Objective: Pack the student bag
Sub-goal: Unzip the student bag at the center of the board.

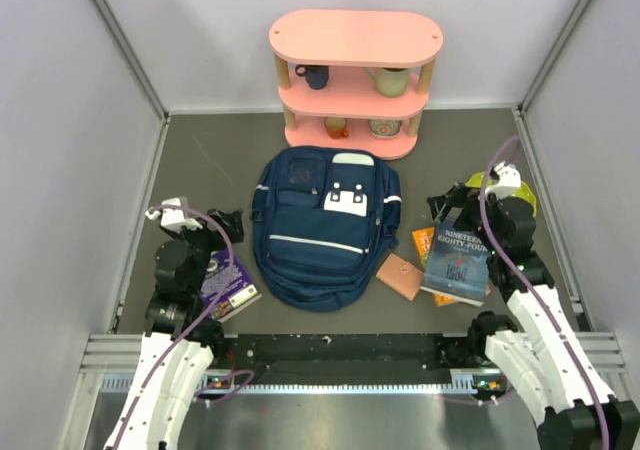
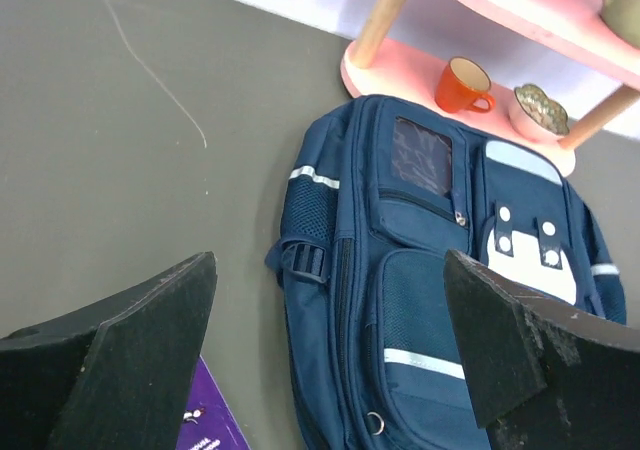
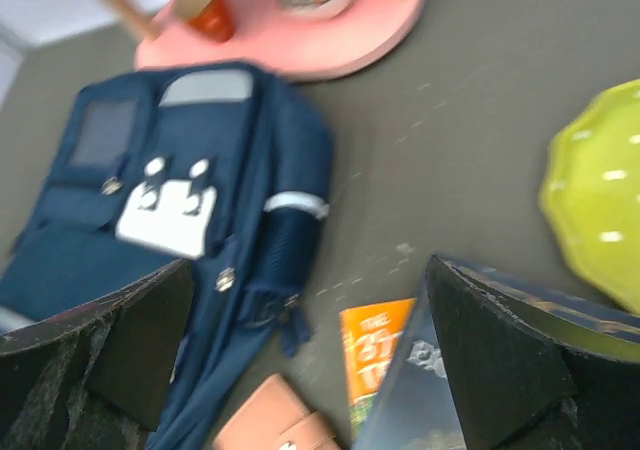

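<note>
The navy-blue student bag (image 1: 318, 228) lies flat and closed in the middle of the table, front up, white patch near its top. It also shows in the left wrist view (image 2: 440, 280) and the right wrist view (image 3: 150, 220). My left gripper (image 1: 222, 222) is open and empty just left of the bag, jaws wide apart in its wrist view (image 2: 330, 370). My right gripper (image 1: 452, 203) is open and empty just right of the bag, above the books; its wrist view (image 3: 310, 360) is blurred.
A purple book (image 1: 228, 282) lies under the left arm. A dark blue book (image 1: 458, 260) lies on an orange book (image 1: 424, 240), beside a pink wallet (image 1: 400, 276). A yellow-green plate (image 3: 600, 190) is at the right. A pink shelf (image 1: 355, 38) with cups stands behind the bag.
</note>
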`<control>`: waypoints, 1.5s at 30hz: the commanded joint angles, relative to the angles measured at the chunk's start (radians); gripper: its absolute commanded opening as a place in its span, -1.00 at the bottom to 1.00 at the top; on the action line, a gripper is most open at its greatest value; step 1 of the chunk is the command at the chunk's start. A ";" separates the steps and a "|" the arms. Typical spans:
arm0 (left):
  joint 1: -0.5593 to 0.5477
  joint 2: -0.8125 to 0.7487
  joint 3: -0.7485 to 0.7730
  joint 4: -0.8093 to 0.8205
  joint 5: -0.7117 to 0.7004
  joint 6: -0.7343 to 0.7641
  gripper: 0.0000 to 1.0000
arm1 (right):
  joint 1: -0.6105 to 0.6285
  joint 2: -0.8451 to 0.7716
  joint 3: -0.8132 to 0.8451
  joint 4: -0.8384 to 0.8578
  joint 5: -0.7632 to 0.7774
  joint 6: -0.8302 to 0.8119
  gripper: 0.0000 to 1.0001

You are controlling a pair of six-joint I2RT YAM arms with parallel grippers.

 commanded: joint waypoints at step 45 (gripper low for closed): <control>-0.606 0.231 0.042 -0.261 -0.114 -0.497 0.97 | 0.135 0.983 0.469 -0.042 -0.354 0.140 0.97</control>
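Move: The zipper pull on the bag's right side lies about 15 cm left, 3 cm ahead and 17 cm below my right hand; the dark blue book is 7 cm back and 2 cm right, the wallet 11 cm back and 12 cm left, both some 20 cm down. From my left hand, the bag's bottom edge is roughly 13 cm back, 14 cm right, 18 cm down; the purple book sits 8 cm back, 2 cm left, 21 cm down. I sweep my right hand about 12 cm left to the bag's right side, turning it counter-clockwise, then sink it some 14 cm towards the zipper pull, tipping the fingers steeply down and easing forward last. My left hand first lifts and draws back, then drops and swings right over the bag's lower end, towards its bottom edge, fingertips tilting down. Both grippers stay open. ##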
